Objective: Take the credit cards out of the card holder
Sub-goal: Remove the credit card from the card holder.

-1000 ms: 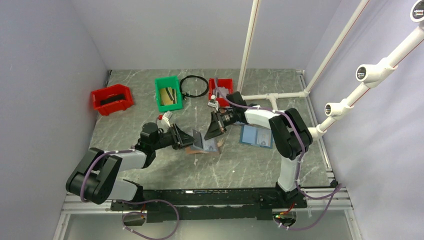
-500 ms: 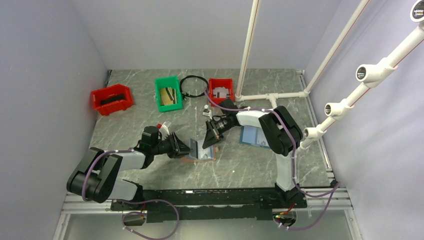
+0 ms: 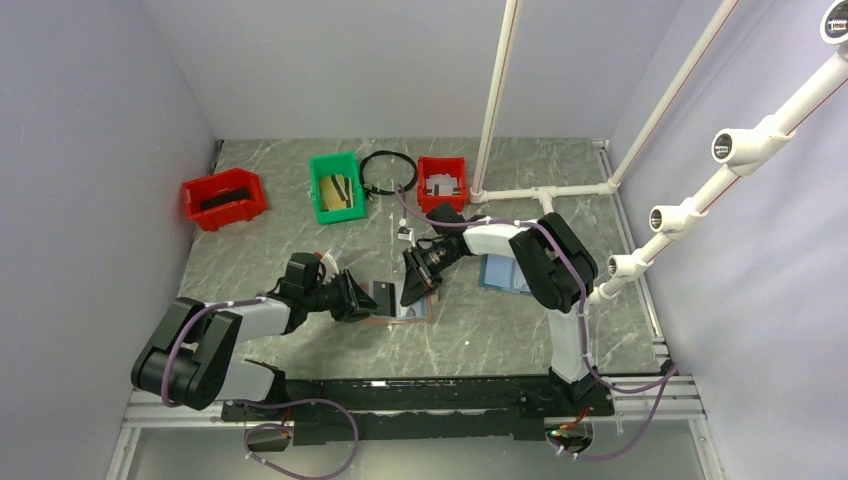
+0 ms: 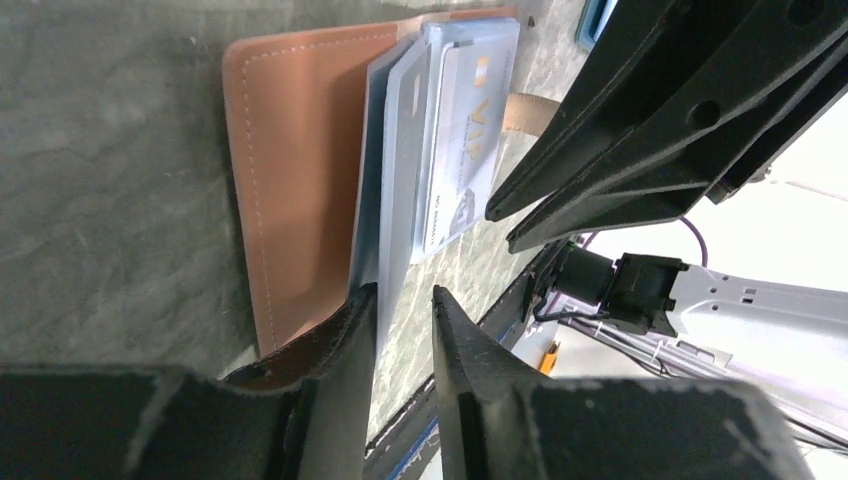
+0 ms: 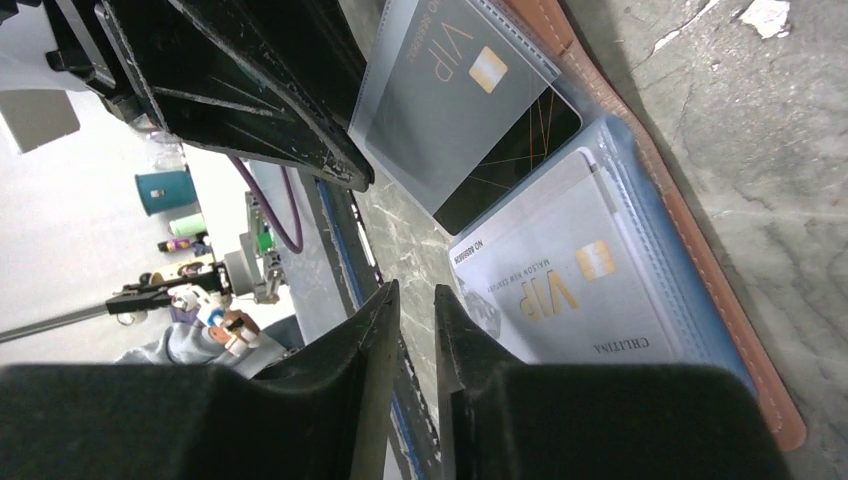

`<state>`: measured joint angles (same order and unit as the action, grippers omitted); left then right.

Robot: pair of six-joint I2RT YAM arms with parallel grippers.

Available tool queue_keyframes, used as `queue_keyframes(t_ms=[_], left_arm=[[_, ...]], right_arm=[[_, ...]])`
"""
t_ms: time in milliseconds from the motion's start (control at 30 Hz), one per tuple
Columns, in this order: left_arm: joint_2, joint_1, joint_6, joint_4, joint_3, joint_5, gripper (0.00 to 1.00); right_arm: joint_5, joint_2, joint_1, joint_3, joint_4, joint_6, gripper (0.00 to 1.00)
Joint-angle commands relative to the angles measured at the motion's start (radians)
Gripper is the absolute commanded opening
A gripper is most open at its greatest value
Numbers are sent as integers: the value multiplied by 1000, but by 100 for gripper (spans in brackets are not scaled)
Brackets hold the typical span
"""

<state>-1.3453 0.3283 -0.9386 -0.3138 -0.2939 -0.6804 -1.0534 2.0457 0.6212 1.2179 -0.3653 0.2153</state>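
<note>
The card holder [image 3: 412, 309] lies open on the table, reddish-brown cover [image 4: 290, 170] down. My left gripper [image 3: 368, 297] is at its left edge, its jaws narrow around the edge of a lifted pocket page [image 4: 385, 250]; it also shows in the left wrist view [image 4: 403, 300]. That page holds a grey card [image 5: 455, 95]. A pale card [image 5: 560, 290] lies in the page beneath and also shows in the left wrist view [image 4: 465, 140]. My right gripper [image 3: 408, 296] hovers over the holder, nearly shut and empty, its tips [image 5: 417, 295] beside the pale card's corner.
A blue-covered holder [image 3: 505, 272] lies to the right under the right arm. A red bin [image 3: 223, 196], a green bin [image 3: 336, 187], a black ring [image 3: 388, 170] and a second red bin [image 3: 442, 183] stand at the back. White pipes [image 3: 540, 190] rise at the back right.
Both grippers and the holder have shifted toward the near edge. The page that stood upright now leans lower. The right gripper has come down close over the holder.
</note>
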Motion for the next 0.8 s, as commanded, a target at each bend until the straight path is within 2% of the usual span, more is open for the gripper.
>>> queue_keyframes(t_ms=[0, 167, 300, 467, 600, 767], left_arm=[[-6, -10, 14, 9, -42, 39, 29], [-67, -17, -20, -68, -54, -2, 0], [-54, -18, -41, -180, -21, -37, 0], [40, -18, -79, -275, 5, -53, 0], [116, -18, -83, -276, -13, -65, 0], [126, -17, -99, -328, -29, -92, 0]], right_arm=[[13, 6, -3, 35, -4, -16, 24], [1, 1, -4, 36, -1, -15, 30], [-37, -14, -15, 28, 21, 2, 36], [-154, -37, -48, 7, 106, 73, 41], [-232, -71, -68, -4, 209, 172, 44], [-262, -104, -75, -25, 292, 255, 44]])
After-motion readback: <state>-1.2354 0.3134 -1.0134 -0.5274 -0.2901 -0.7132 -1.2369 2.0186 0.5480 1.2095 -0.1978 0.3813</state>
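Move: The open card holder's middle lies about 3 cm ahead of the left hand, 5 cm to its right and just below it; its upright sleeve is already between the left fingers. From the right hand the white VIP card in the right pocket is roughly 3 cm ahead, straight in line sideways and 2 cm below. The dark card lies about 3 cm ahead and 4 cm left of the right hand, the blue holder some 7 cm ahead and 21 cm right. Ease the left gripper forward a couple of centimetres while shutting it on the sleeve at the card holder's near left corner, then lift about 6 cm, tipping its fingers up some 15 degrees. Keep opening the right gripper, hold it still at first, then raise it about 4.5 cm and 2 cm forward alongside the right pocket, its fingertips also tipping up. ##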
